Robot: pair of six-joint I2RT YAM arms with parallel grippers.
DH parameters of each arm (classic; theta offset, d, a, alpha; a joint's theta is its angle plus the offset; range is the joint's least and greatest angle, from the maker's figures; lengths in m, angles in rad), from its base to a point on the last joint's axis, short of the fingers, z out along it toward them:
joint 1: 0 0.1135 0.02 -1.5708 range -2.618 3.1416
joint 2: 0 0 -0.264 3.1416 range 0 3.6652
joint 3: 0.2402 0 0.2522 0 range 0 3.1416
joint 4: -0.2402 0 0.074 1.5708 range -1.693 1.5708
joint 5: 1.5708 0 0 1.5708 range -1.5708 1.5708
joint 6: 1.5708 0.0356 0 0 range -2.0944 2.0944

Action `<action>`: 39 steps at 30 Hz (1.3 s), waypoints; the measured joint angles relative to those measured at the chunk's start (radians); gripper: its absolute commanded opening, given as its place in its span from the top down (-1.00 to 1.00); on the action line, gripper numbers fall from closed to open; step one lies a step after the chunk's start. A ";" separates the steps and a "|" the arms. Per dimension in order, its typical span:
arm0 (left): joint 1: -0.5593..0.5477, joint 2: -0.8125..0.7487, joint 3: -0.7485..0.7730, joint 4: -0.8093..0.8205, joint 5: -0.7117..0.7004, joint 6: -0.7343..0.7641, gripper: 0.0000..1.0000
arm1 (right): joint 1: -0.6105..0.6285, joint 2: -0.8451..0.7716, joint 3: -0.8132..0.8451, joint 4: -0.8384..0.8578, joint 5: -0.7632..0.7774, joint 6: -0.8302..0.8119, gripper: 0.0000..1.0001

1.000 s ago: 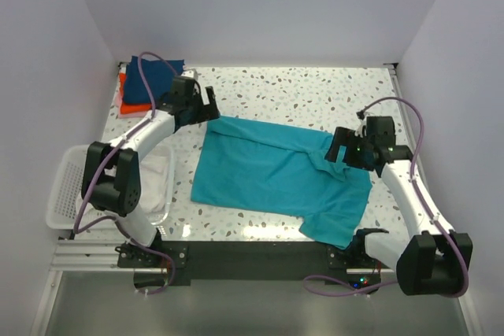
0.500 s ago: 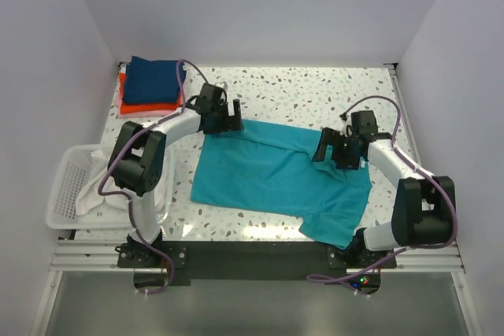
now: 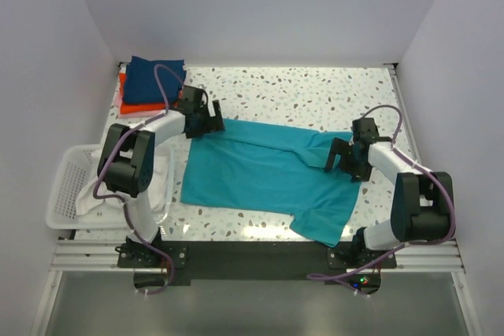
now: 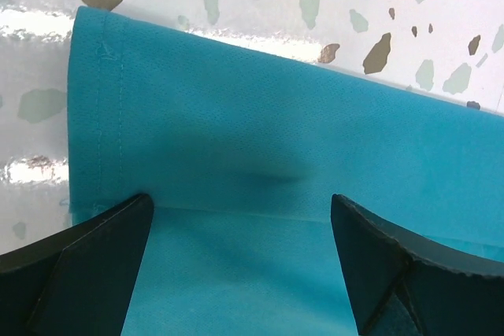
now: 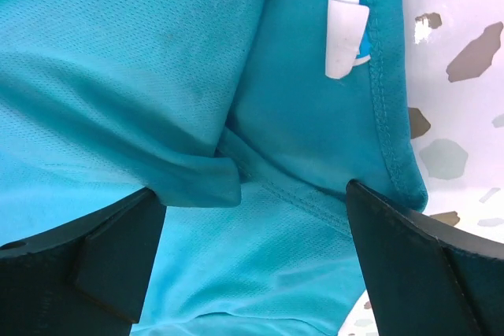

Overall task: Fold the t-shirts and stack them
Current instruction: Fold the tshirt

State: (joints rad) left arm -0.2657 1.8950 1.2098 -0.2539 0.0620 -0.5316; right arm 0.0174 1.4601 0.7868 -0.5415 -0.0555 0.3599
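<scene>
A teal t-shirt (image 3: 260, 175) lies spread flat across the middle of the table, with one sleeve trailing toward the near right. My left gripper (image 3: 206, 120) is open and rests low on its far left corner. In the left wrist view the fingers (image 4: 87, 265) straddle a folded hem of teal cloth (image 4: 276, 100). My right gripper (image 3: 340, 160) is open over the rumpled collar area at the shirt's right side. There its fingers (image 5: 417, 265) stand wide apart around creased teal cloth (image 5: 157, 53) with a white label (image 5: 345, 33). A folded navy t-shirt (image 3: 155, 78) sits on an orange-red one (image 3: 140, 107) at the far left.
A white slatted basket (image 3: 63, 194) holding pale cloth stands at the near left, beside the left arm's base. Grey walls close in the table on three sides. Bare speckled tabletop (image 3: 315, 92) lies behind the teal shirt.
The left gripper came down onto the shirt's far left corner, then slid left. The shirt shifted left with it. The right gripper moved slightly nearer. Both stayed open.
</scene>
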 measured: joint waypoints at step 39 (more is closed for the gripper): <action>0.001 0.034 0.064 -0.027 0.058 0.006 -1.00 | 0.400 0.238 0.280 0.015 -0.020 -0.103 -0.78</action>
State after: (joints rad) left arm -0.2646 1.9293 1.2736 -0.2810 0.1204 -0.5259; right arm 0.4171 1.6981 1.0672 -0.5266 -0.0753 0.2569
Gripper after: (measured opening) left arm 0.997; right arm 0.947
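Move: The fold edge where the turned-over sleeve of the teal t-shirt begins lies about 11 cm left of the right hand and 5 cm ahead, scarcely below it. That sleeve's loose corner is almost under this hand; the white label stands some 5 cm ahead and 5 cm right of the hand. The left hand is right over the fold edge near the hem, the t-shirt's far corner about 7 cm to its left and 6 cm ahead. Lifting clear of the cloth with its fingers wide, the right hand rises about 10 cm, swings some 14 cm left and turns roughly 30 degrees counter-clockwise, then sinks to the fold edge at the sleeve's root, its right finger coming up against the cloth as it eases forward. Meanwhile the open left hand lifts about 8 cm and comes back down nearly where it was, a centimetre or so farther right. ##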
